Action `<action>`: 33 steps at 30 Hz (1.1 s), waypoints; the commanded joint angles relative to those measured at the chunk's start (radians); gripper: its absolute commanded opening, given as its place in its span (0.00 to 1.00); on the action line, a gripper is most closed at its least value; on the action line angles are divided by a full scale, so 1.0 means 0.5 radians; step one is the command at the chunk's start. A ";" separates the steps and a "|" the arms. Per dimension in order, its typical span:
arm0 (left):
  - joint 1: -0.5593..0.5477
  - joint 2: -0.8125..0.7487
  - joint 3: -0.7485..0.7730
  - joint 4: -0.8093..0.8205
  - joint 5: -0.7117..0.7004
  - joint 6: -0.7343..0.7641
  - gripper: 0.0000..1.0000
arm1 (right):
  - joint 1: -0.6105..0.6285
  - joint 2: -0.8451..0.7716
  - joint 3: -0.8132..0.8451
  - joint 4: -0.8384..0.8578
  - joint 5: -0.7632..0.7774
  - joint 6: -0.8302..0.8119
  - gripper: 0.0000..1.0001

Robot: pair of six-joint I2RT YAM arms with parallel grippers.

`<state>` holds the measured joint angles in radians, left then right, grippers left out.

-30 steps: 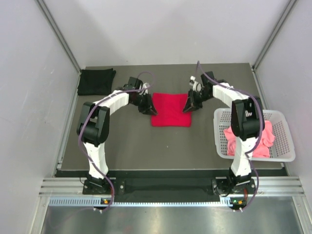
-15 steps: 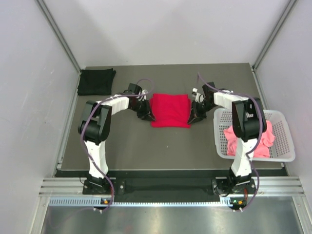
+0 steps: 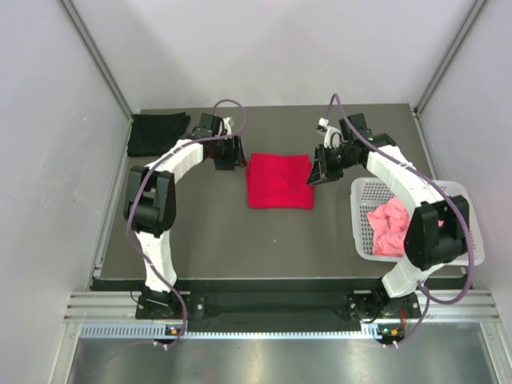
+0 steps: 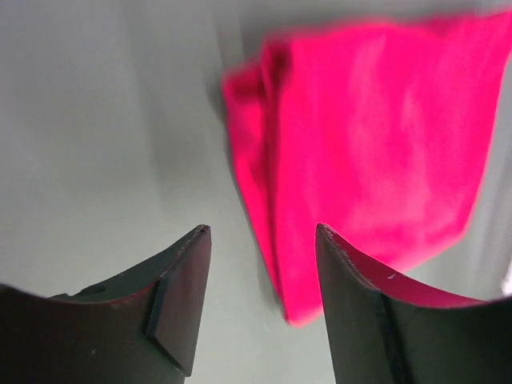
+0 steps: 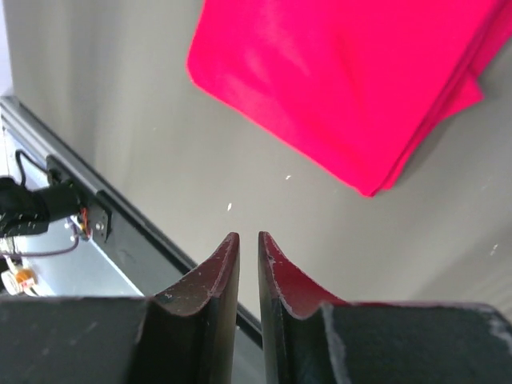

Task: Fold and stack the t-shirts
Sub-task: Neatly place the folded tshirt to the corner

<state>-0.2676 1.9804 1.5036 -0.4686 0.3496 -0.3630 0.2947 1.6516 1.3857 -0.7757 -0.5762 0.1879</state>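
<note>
A bright red t-shirt (image 3: 278, 181) lies folded in a flat rectangle at the middle of the table; it also shows as the red t-shirt (image 4: 368, 136) and the red t-shirt (image 5: 344, 80) in the wrist views. My left gripper (image 3: 232, 154) hovers just off its left edge; this left gripper (image 4: 262, 230) is open and holds nothing. My right gripper (image 3: 314, 174) is by the shirt's right edge; this right gripper (image 5: 247, 236) is parted only a narrow slit, with bare table showing through. A black t-shirt (image 3: 158, 134) lies folded at the far left corner. A salmon pink t-shirt (image 3: 390, 226) sits crumpled in the basket.
A white lattice basket (image 3: 357, 224) stands at the right side of the table, with the right arm reaching over it. Grey walls close in the table on three sides. The table's metal front rail (image 5: 120, 232) shows past the right fingers.
Both grippers have let go of the red t-shirt's side edges and drawn back from it, the left opening wide, the right only slightly. The shirt stays folded in the middle.
</note>
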 commanded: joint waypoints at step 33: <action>0.005 0.626 0.177 0.560 0.470 -0.262 0.63 | 0.021 -0.447 -0.427 0.063 -0.053 0.057 0.16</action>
<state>-0.2310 2.2383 1.5841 -0.1566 0.6567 -0.4793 0.2993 1.4960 1.1831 -0.7246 -0.5564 0.2626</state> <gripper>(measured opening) 0.631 0.161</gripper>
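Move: The far-left corner of the folded red t-shirt lies about 4 cm ahead of my left hand, 3 cm to its right and 5 cm below. The red shirt's middle is some 10 cm to my left hand's right and 3 cm back. The black folded shirt sits roughly 22 cm to that hand's left and 10 cm farther out. From my right hand, that same red corner is about 16 cm ahead, 16 cm left and 13 cm lower. I swing my left hand forward about 7 cm, past the red shirt's far-left corner, while sinking nearly 4 cm. Then I ease back 2 to 3 cm and drift some 4 cm right at that low height, rolling its left side down nearly 20 degrees, so the open fingers come around the corner. Meanwhile my right hand, barely open, backs off about 4 cm towards my base. ##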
